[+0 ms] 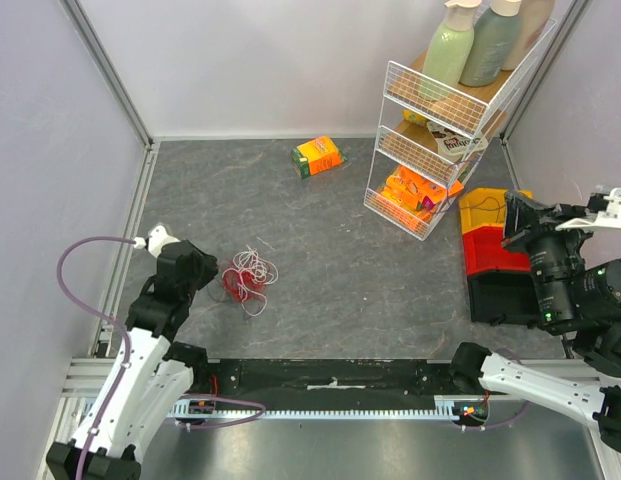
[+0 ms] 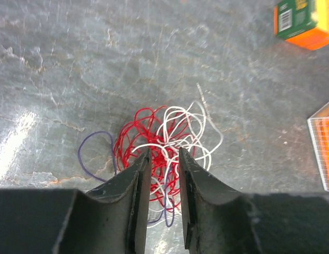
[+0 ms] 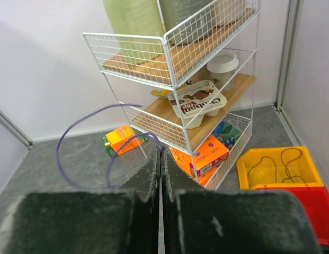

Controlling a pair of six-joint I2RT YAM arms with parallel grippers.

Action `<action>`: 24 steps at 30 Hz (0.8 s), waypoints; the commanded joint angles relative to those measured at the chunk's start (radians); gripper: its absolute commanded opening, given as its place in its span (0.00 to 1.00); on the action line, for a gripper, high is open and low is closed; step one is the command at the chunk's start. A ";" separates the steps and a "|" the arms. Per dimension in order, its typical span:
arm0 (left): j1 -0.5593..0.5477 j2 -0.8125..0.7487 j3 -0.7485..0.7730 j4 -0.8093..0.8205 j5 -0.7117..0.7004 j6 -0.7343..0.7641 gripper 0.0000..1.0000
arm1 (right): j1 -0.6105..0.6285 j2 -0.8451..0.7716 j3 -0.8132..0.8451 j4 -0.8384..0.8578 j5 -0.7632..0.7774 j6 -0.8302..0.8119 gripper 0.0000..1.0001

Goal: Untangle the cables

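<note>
The cables (image 1: 248, 275) lie as a small tangle of red, white and purple strands (image 2: 169, 132) on the grey table at the left. My left gripper (image 1: 214, 274) hangs just left of the tangle. Its jaws (image 2: 163, 152) stand a narrow gap apart, and red and white strands show through the gap. Over the bins at the right, my right gripper (image 1: 509, 209) is raised and shut (image 3: 160, 151) on a thin purple cable (image 3: 74, 132) that loops up and left from its fingertips. A black cable (image 3: 270, 159) lies in the yellow bin (image 3: 302, 174).
A white wire rack (image 1: 430, 140) with bottles, a cup and boxes stands at the back right. An orange and green carton (image 1: 318, 156) lies near the back wall. Yellow (image 1: 485, 210), red (image 1: 490, 250) and black (image 1: 500, 295) bins sit at the right.
</note>
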 commanded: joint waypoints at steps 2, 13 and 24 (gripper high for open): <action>0.006 -0.049 0.082 -0.042 -0.047 0.060 0.39 | -0.001 0.053 -0.017 -0.072 0.054 0.008 0.00; 0.006 0.048 0.038 0.125 0.320 0.137 0.63 | -0.001 0.074 -0.079 -0.078 -0.136 0.030 0.00; 0.006 0.058 0.018 0.168 0.398 0.131 0.69 | -0.001 0.094 -0.134 -0.067 -0.141 0.032 0.00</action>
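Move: The red-and-white cable tangle lies about 6 cm right of the empty left hand, 2 cm ahead and 12 cm below. The right hand holds the purple cable high; the yellow bin is about 20 cm ahead, 16 cm right and 43 cm below, with the red bin 10 cm nearer. The rack's bottom basket stands about 23 cm ahead, 3 cm left and 40 cm below. Left hand swings 6 cm right towards the tangle, fingers opening; right keeps pinching the purple cable, sweeping left and down. ##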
